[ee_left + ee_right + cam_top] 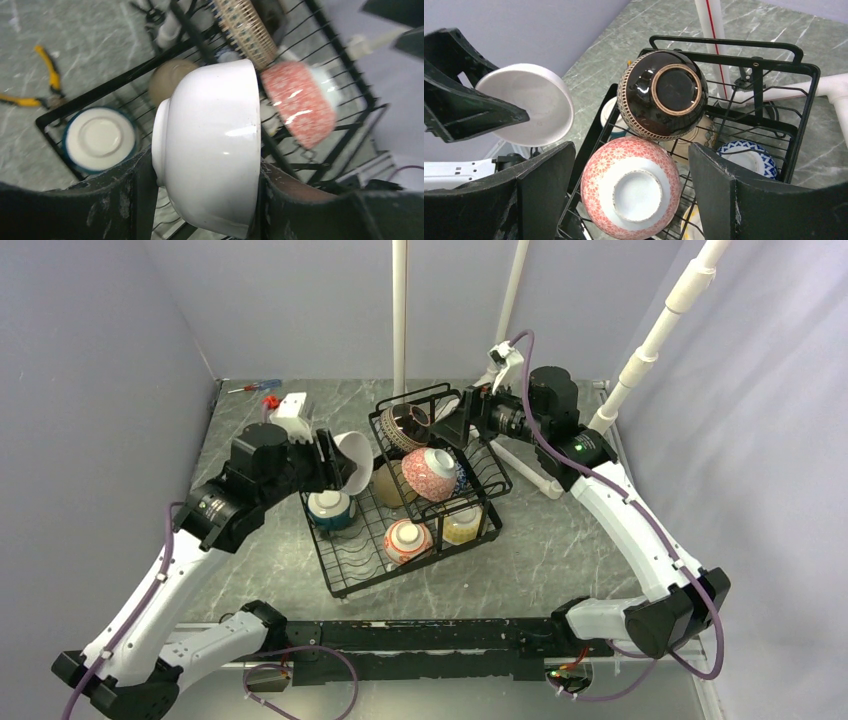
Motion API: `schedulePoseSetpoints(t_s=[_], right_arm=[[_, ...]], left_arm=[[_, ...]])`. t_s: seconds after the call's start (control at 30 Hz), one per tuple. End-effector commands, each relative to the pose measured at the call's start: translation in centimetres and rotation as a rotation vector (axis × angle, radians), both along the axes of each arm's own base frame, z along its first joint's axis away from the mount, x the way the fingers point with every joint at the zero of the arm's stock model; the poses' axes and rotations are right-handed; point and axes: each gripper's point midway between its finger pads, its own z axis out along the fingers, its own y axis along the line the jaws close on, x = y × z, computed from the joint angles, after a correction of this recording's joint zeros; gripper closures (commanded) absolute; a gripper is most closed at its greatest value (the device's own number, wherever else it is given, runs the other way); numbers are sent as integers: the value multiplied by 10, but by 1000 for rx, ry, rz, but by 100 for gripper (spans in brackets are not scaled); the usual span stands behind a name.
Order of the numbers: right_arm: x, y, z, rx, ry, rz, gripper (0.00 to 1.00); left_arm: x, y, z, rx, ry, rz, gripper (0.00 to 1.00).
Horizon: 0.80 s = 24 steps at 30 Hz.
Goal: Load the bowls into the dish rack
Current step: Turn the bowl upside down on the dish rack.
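Observation:
The black wire dish rack (345,575) stands mid-table with several bowls in it. My left gripper (335,462) is shut on a white bowl (210,150), held on its side over the rack's left edge, one finger on its foot and one on its rim. My right gripper (631,195) hangs open above the upper tier, its fingers (544,190) apart from the upside-down pink-red patterned bowl (631,187) below. A brown striped bowl (664,95) leans behind that one. A teal bowl (100,139) lies upside down in the base tray. A blue-white zigzag bowl (749,157) sits at the right.
A tan bowl (170,80), a small pink bowl (407,540) and a yellow bowl (462,525) also sit in the rack. A screwdriver (255,387) lies at the back left, and yellow pliers (45,80) are on the table there. White pipes (525,465) cross behind the rack.

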Motion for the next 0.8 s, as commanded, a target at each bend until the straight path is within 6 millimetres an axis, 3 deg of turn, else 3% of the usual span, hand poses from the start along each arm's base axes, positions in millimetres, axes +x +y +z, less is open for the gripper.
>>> schedulePoseSetpoints(t_s=[0.0,0.4,0.63,0.77], right_arm=[[0,-4,12,32,-46,-1,13],[4,-22,2,12,-39,-48,13],[5,-33,-2,9,-39,-74,13],[6,-38,-5,6,-35,-86,13]], left_arm=[[-2,27,-27,146,7,61,97],[-7,6,-102,355,-154,-283,97],[-3,-9,-128,462,-356,-466,97],[4,-10,-141,505,-408,-485,97]])
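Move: Roughly 24 cm below the left hand, which grips the white bowl, and about 3 cm back with no offset sideways, is the free spot in the lower dish rack. Around it, from this hand and at nearly that depth, the teal bowl is 6 cm left and 3 cm ahead, the orange-patterned bowl 10 cm right and 4 cm back, the brown bowl 7 cm right and 9 cm ahead. From the right hand the spot is some 19 cm left, 9 cm back, 27 cm down. Lowering the white bowl about 17 cm towards the gap between the teal and orange-patterned bowls, the left hand keeps its grip and slows near the end. It rolls its left side up nearly 30 degrees, tipping the bowl's mouth downward, and swings some 25 degrees clockwise. The empty right hand, still wide open, withdraws about 3 cm to the right, sinking slightly. ##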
